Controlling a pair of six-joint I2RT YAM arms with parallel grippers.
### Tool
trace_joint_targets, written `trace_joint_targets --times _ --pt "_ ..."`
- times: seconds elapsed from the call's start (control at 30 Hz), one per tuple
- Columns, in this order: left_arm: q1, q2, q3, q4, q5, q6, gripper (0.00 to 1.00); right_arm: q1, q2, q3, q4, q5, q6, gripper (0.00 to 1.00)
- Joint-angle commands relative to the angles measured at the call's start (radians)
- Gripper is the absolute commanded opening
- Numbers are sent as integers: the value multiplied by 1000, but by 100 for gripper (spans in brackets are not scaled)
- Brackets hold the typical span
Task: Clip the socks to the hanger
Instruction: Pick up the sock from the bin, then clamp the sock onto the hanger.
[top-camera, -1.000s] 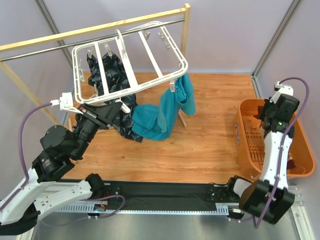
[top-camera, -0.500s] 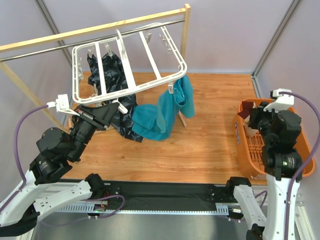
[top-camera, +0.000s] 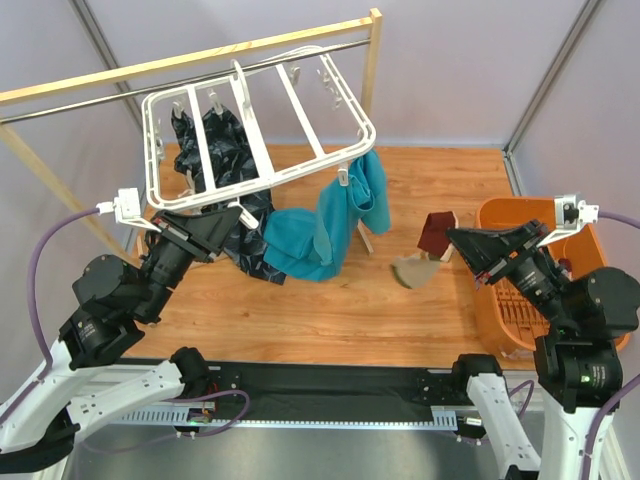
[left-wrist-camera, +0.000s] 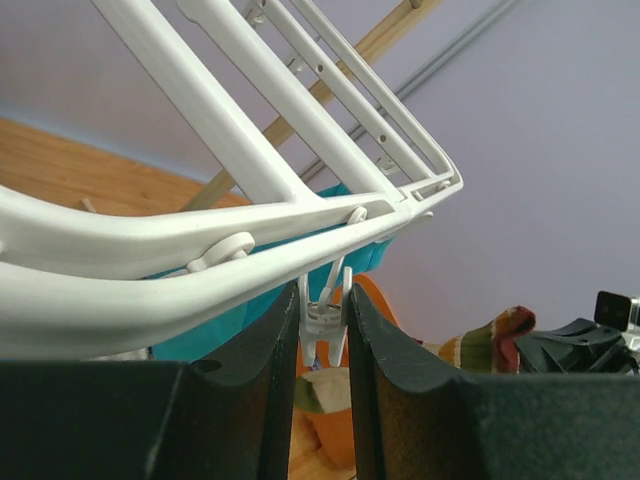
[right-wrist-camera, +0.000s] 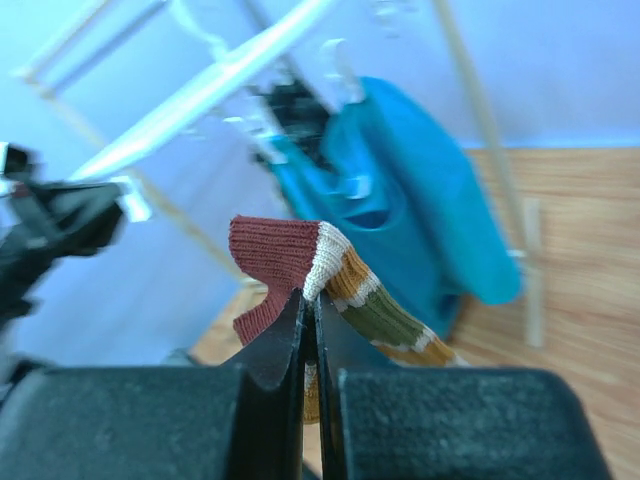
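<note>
The white hanger (top-camera: 368, 125) hangs tilted from the rail at the back left. My left gripper (top-camera: 240, 210) reaches up under its front rim. In the left wrist view this gripper (left-wrist-camera: 322, 330) is shut on a small white clip (left-wrist-camera: 323, 318) that dangles from the hanger (left-wrist-camera: 150, 250). My right gripper (top-camera: 452, 237) is held above the table, left of the basket, shut on a sock (top-camera: 433, 232) with a maroon end and a beige toe hanging down. In the right wrist view the jaws (right-wrist-camera: 311, 300) pinch the striped sock (right-wrist-camera: 280, 245) near its cream band.
An orange basket (top-camera: 510, 207) stands at the right edge. A teal cloth (top-camera: 335, 220) and a dark patterned cloth (top-camera: 225, 130) hang from the hanger's clips. The wooden rack post (top-camera: 372, 60) stands behind the hanger.
My right arm has lifted out of the basket and swung left over the table, carrying the sock. My left gripper has kept hold of the clip and barely moved.
</note>
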Motion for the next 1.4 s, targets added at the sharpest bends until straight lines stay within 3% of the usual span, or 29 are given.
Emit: trace_joint_targets --times 0.0,0.13,0.33,0.5,0.63,0.73,1.0,1.37 --pt "-4 8 23 -28 75 -11 0 58 -27 -59 178 -176 257 0" --pt "-4 19 32 -28 92 -3 0 131 -28 -97 177 -157 216 0" --pt "-4 48 45 -34 81 -19 0 351 75 -142 188 -67 103 0" --pt "-4 74 45 -27 92 -48 0 594 182 -169 350 62 129 0" --pt "-4 80 45 -33 89 -60 0 869 301 -97 344 281 32 0" --pt "-4 67 37 -31 83 -60 0 953 399 -33 364 338 15 0" --pt "-4 47 28 -34 78 -49 0 1000 581 102 372 380 40 0" --pt "-4 30 31 -39 84 -48 0 1000 696 214 335 415 37 0"
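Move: The white clip that the left fingers hold at the hanger's near rail is the goal: it lies about 34 cm left of the right hand and 4 cm ahead, at nearly its height. The teal cloth hangs 20 cm to the left of that hand, 7 cm ahead and 10 below; the dark patterned cloth hangs some 5 cm left of the clip and 8 farther out. From the left hand, the sock is roughly 31 cm right, 6 back and 4 below. Still pinching the striped sock near its maroon end, the right hand sweeps about 25 cm left towards the clip, past the near side of the teal cloth. It dips and draws slightly back, then eases forward and up as it slows, having swivelled some 35 degrees counter-clockwise and tipped slightly down. The left hand keeps its grip on the clip with only a small shift right. ##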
